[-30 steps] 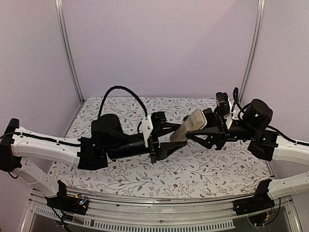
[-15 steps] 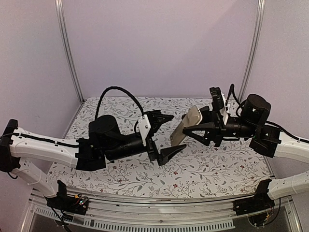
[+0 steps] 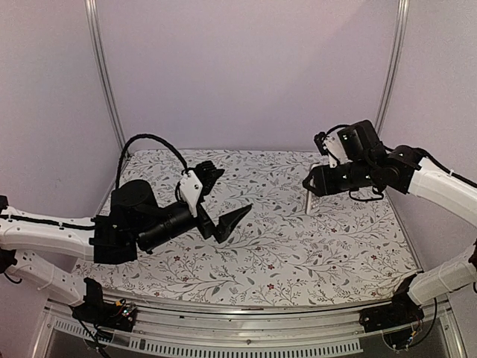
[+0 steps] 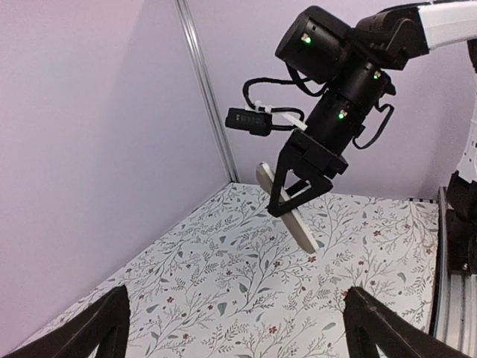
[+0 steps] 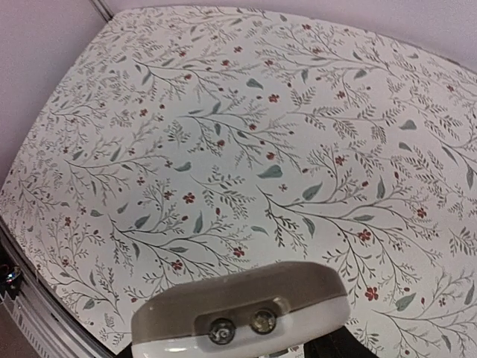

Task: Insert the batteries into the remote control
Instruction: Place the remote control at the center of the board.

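Note:
The remote control [image 3: 308, 202] hangs edge-on and nearly upright over the back right of the table, with my right gripper [image 3: 315, 184] shut on its upper part. In the left wrist view the remote control [image 4: 299, 226] slants down out of the right gripper [image 4: 295, 195], above the cloth. Its grey-tan and white end [image 5: 238, 309] fills the bottom of the right wrist view, with two small round parts in a recess. The batteries are out of view. My left gripper [image 3: 225, 198] is open and holds nothing, well left of the remote. Its fingertips [image 4: 100, 328] frame bare cloth.
A floral cloth [image 3: 283, 253] covers the table. Lilac walls close in the back and sides, with metal posts [image 3: 108, 89] at the back corners. A metal rail [image 3: 246, 335] runs along the near edge.
My left gripper has opened and pulled back to the left, away from the remote. My right gripper has swung back to the right with the remote, turning it nearly upright.

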Robot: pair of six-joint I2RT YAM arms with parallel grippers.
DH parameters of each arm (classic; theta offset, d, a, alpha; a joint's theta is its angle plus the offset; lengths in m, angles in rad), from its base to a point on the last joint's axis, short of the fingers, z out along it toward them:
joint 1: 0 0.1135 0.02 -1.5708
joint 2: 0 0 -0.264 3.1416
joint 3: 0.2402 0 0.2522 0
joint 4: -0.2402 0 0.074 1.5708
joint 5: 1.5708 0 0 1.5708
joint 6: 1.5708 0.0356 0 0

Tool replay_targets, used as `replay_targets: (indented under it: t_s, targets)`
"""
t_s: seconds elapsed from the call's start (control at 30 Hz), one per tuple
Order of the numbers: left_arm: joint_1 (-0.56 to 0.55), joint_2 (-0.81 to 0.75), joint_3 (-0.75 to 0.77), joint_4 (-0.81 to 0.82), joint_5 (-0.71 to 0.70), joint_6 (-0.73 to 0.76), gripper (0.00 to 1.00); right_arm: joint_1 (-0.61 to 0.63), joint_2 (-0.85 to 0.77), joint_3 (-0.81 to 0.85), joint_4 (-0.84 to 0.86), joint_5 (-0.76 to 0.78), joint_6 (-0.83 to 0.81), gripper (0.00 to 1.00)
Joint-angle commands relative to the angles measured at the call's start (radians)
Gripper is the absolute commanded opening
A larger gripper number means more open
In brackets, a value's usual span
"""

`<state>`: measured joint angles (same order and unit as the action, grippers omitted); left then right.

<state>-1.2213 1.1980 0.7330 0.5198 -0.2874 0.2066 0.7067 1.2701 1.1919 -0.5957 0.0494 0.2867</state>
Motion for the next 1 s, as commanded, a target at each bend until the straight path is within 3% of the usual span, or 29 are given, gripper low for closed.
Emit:
replay_targets:
  t_s: [0.0,0.2,0.6,0.73,0.97]
  targets:
    - [0.015,0.014,0.0,-0.095,-0.048,-0.019,1.0,-0.087,0.116,0.042,-0.303,0.069,0.063,0.26]
    - [0.018,0.036,0.045,-0.169,-0.094,-0.03,1.0,-0.204,0.351,0.063,-0.422,0.101,0.067,0.21]
    - [0.021,0.019,0.044,-0.236,-0.107,-0.035,1.0,-0.387,0.621,0.067,-0.412,0.03,0.043,0.23]
    - [0.025,0.02,0.047,-0.25,-0.138,-0.033,1.0,-0.407,0.691,0.091,-0.408,0.016,0.028,0.31]
    - [0.043,0.037,0.057,-0.267,-0.165,-0.044,1.0,-0.409,0.74,0.127,-0.401,0.041,0.025,0.58]
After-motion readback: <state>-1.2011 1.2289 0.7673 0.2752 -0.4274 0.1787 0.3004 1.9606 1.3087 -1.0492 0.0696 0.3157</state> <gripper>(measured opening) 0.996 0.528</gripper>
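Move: The right hand already holds the remote control, hanging tilted in the air. The bare patch of board it is taken to lies about 16 cm to that hand's right, roughly 2 cm back towards the bases and some 25 cm below. From the empty left hand, the same patch is about 37 cm to the right, 10 cm ahead and 31 cm below. Nothing else stands on the board nearby. Down and to the right in one fast sweep, easing off near the board, the right hand carries the remote control about 24 cm down and 16 cm across, tipping steeply downward and turning clockwise to bring it flat onto the board. Its fingers stay around the remote. The open, empty left hand sinks about 5 cm, edging forward. ##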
